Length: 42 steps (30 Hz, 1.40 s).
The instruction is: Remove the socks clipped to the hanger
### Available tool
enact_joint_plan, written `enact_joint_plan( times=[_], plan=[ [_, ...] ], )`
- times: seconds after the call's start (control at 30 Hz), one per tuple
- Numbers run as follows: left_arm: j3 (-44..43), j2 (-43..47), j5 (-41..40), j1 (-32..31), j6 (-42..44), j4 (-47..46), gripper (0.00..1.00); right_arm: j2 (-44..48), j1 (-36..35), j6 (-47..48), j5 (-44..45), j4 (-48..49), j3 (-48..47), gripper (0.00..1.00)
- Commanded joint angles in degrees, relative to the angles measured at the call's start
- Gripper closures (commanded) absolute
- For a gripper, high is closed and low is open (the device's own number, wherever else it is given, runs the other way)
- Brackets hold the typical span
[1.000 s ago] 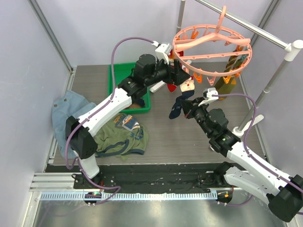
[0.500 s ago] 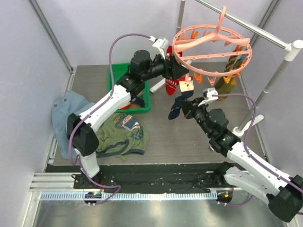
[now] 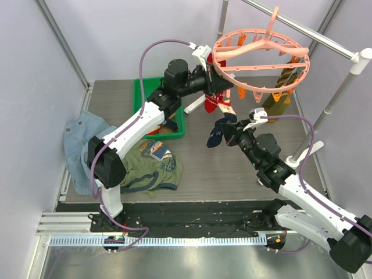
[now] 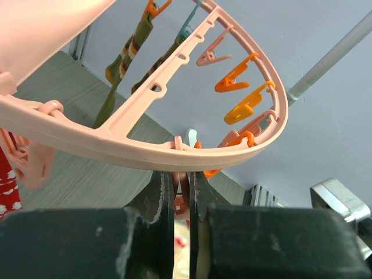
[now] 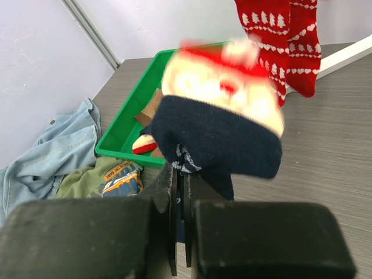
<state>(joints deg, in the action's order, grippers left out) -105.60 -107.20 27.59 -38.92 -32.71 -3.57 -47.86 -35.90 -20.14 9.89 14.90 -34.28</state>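
Observation:
The salmon-pink hanger [image 3: 256, 87] hangs by its hook from the rail, its ring [image 4: 145, 154] filling the left wrist view. My left gripper [image 3: 224, 87] is under the ring's near-left edge, shut [image 4: 181, 177] on a small clip [image 4: 181, 187]. Below that clip hangs a navy sock [image 3: 216, 132] with a cream-and-red top. My right gripper [image 3: 231, 133] is shut [image 5: 182, 174] on its navy part [image 5: 215, 145]. The top is blurred, and I cannot tell whether the clip still holds it. Red patterned socks [image 5: 285, 40] hang beside it. Olive, orange-striped socks [image 3: 279, 99] hang at the far right.
A green tray [image 3: 141, 96] at the back left holds several socks. An olive T-shirt [image 3: 148, 165] and a pale blue denim garment [image 3: 78, 139] lie at the front left. The rail stand's upright [image 3: 343, 87] rises on the right, with purple cables looping over both arms.
My left gripper rose to the ring's edge and its jaws shut on a clip. The right gripper kept its hold on the navy sock and stayed in place.

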Motion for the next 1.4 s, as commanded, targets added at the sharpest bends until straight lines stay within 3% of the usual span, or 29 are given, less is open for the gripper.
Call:
enact_joint_plan(
  times=[0.0, 0.13, 0.17, 0.2, 0.23, 0.27, 0.37, 0.47, 0.63, 0.73, 0.87, 1.1, 1.37],
  plan=[
    [-3.47, -0.03, 0.0, 0.07, -0.16, -0.3, 1.0, 0.84, -0.22, -0.78, 0.39, 0.23, -3.24, 0.99],
    [-3.38, 0.15, -0.26, 0.07, 0.1, 1.28, 0.97, 1.27, -0.14, -0.86, 0.13, -2.5, -3.25, 0.99],
    [-3.12, 0.41, -0.43, 0.07, 0.28, 1.46, 0.89, 1.27, -0.22, -1.04, -0.22, -2.85, -3.07, 0.99],
    [-2.86, 0.67, -0.78, 0.07, 0.36, 1.73, 0.72, 1.36, -0.22, -1.21, -0.66, -3.03, -2.64, 0.99],
    [-2.33, 1.11, -1.14, 0.07, 0.63, 1.81, 0.64, 1.45, -0.14, -1.39, -1.01, -3.12, -2.46, 0.99],
    [-1.02, 1.98, -1.49, 0.07, 0.8, 1.82, 0.49, 1.36, -0.22, -1.48, -1.27, -3.12, -2.11, 0.99],
    [2.05, 3.92, -3.59, 0.16, 2.12, 2.34, 0.34, 1.01, -0.14, -2.09, -2.24, -3.55, -1.75, 0.99],
    [6.0, 7.6, -6.93, 0.51, 4.31, 3.4, 0.25, -0.22, -0.14, -2.45, -4.34, -3.91, -2.71, 0.99],
    [14.78, 17.09, -15.1, 3.67, 6.52, 9.72, 0.2, -7.58, -0.48, -2.8, -8.74, -5.14, -8.42, 0.99],
    [20.41, 23.93, -17.22, 5.78, 8.97, 11.83, 0.12, -11.19, -1.54, -2.97, -8.84, -3.83, -11.41, 0.99],
    [27.01, 32.56, -26.69, 6.13, 15.29, 17.62, 0.0, -21.1, -4.52, -2.1, -7.7, -2.85, -19.38, 0.99],
    [40.9, 48.12, -42.08, 6.22, 18.64, 18.95, 0.0, -39.99, -6.64, -1.92, -4.44, -1.36, -37.15, 0.99],
    [49.87, 58.67, -45.61, 6.13, 22.77, 21.42, 0.0, -63.65, -6.73, 0.71, 0.91, -5.57, -65.33, 0.91]
  ],
)
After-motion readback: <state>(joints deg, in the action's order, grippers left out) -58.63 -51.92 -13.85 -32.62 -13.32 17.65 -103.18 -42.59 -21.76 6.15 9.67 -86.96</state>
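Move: The navy Santa sock is gripped by the right hand; its cuff is just under the hanger clip still pinched in the left fingers, the sock's middle some 6 cm back, 2 cm left and 9 cm below that hand. The green bin lies about 16 cm ahead, 25 cm left and 25 cm below the right hand. The red socks hang some 14 cm ahead, 4 cm left and 5 cm above it, the green shirt about 9 cm back, 28 cm left, 27 cm lower. The navy sock, kept in the right fingers, is first eased down and slightly back by a centimetre or two, then carried left and forward over the green bin, about 25 cm in all and picking up speed. Meanwhile the left hand opens fully, lets go of the clip and draws off to its left by nearly 30 cm, also back and down, swinging its fingers round counter-clockwise to point forward. ##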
